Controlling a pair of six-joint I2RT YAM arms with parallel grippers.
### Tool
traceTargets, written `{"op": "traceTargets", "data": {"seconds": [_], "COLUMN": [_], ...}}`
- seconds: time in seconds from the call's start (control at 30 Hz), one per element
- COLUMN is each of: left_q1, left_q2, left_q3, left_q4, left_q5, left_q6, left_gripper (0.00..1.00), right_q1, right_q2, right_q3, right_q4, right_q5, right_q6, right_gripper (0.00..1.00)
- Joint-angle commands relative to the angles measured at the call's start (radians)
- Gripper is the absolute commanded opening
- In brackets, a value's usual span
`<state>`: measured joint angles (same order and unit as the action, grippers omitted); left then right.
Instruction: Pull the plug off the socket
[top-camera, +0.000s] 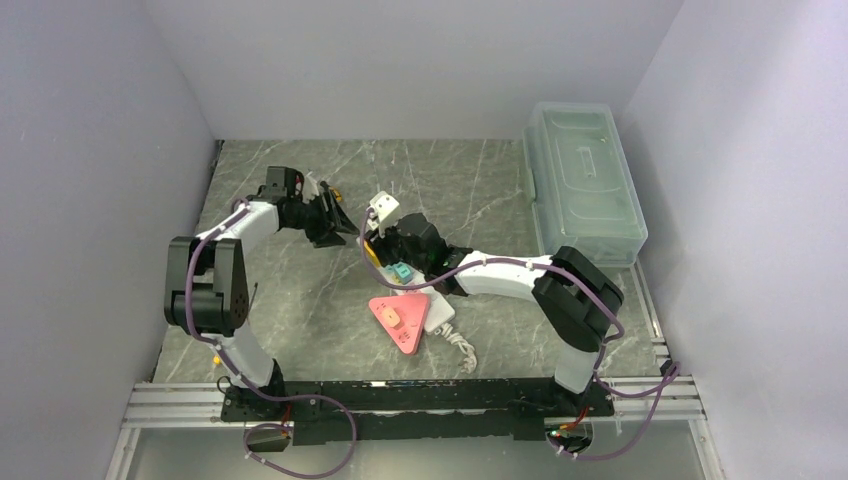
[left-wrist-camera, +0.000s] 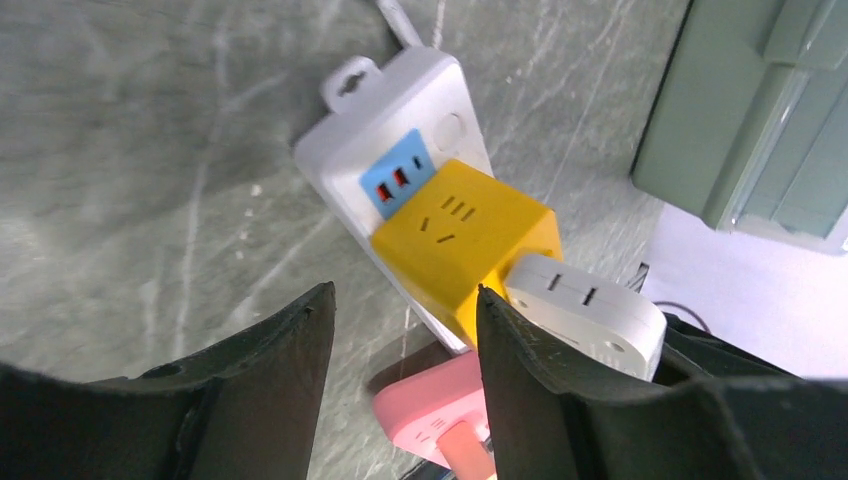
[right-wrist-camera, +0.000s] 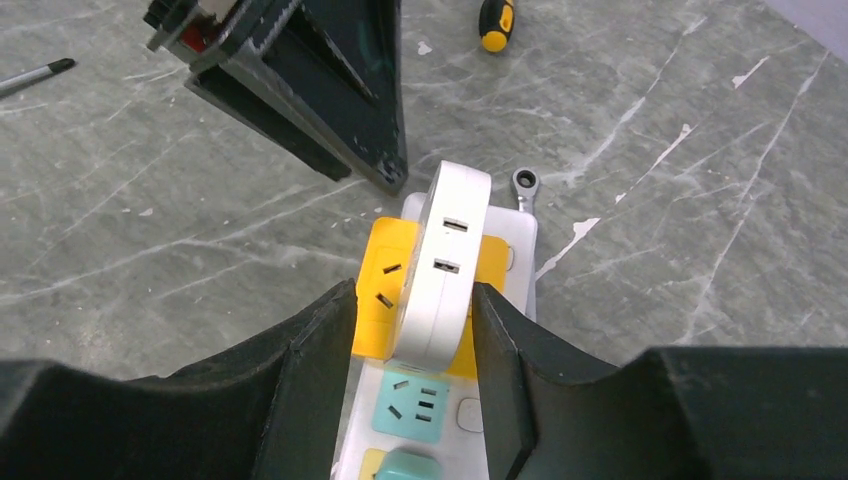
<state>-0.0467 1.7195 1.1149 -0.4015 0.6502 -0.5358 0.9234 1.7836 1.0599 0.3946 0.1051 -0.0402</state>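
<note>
The socket (top-camera: 441, 322) is a long white power strip (right-wrist-camera: 523, 225) lying on the marble table, with a blue USB face (left-wrist-camera: 400, 180) at its far end. A yellow cube adapter (left-wrist-camera: 465, 235) stands on it. The plug (right-wrist-camera: 445, 265), a flat white adapter (left-wrist-camera: 585, 310), sticks up from the yellow cube (right-wrist-camera: 385, 280). My right gripper (right-wrist-camera: 415, 290) is closing in on the plug's two flat sides (top-camera: 383, 210). My left gripper (left-wrist-camera: 405, 292) hovers at the strip's far end (top-camera: 345, 230), open, with table and a pink adapter showing between its fingers.
A pink triangular adapter (top-camera: 398, 320) and a teal plug (right-wrist-camera: 410, 465) sit nearer on the strip. A yellow-handled screwdriver (right-wrist-camera: 496, 22), a ratchet head (right-wrist-camera: 525, 185) and a thin driver tip (right-wrist-camera: 35, 75) lie on the table. A clear lidded box (top-camera: 585, 185) stands at the back right.
</note>
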Motion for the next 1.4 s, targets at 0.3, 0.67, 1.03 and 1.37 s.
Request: {"op": "traceTargets", "data": {"seconds": [0.3, 0.67, 1.03, 1.37], "left_q1": [-0.049, -0.077, -0.120, -0.137], "left_q2": [0.028, 0.013, 0.034, 0.011], "left_q3": [-0.009, -0.018, -0.012, -0.029], "left_q4": [0.048, 0.056, 0.009, 0.024], "left_q5": [0.082, 0.078, 0.031, 0.018], "left_q6": [-0.016, -0.021, -0.016, -0.027], "left_gripper": [0.42, 0.39, 0.30, 0.31], "right_q1": [0.000, 0.001, 0.000, -0.001], "right_q2": [0.000, 0.024, 0.043, 0.056], "right_q3": [0.030, 0.046, 0.056, 0.055], "right_q4": [0.033, 0.018, 0.010, 0.006], "right_q5": [0.018, 0.038, 0.054, 0.095], "right_q6": [0.058, 0.077, 0.085, 0.098], "right_gripper": [0.44, 0.43, 0.34, 0.16]}}
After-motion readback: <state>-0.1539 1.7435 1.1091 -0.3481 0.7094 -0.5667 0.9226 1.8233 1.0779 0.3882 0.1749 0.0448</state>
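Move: The right hand's open fingers already straddle the white plug, whose middle is about 1 cm ahead, level sideways and 1 cm below; the yellow socket block under it is some 2 cm ahead, 1 cm left and 5 cm down. From the left hand the yellow block lies about 7 cm right, 2 cm back and 2 cm lower. From the right hand, the turquoise plug sits 3 cm back and 4 cm right, and the pink triangular block 13 cm back and 4 cm right, both about 8 cm below. The left hand slides about 5 cm to the right and slightly back, fingers still slanting down and closing to roughly half their starting gap, until the tips come up against the near-left corner of the yellow socket block to brace it. Meanwhile the right hand stays astride the white plug, sinks a little over 1 cm while easing forward nearly as far, turns about 5 degrees clockwise, and closes its fingers until they pinch the plug from both sides. ##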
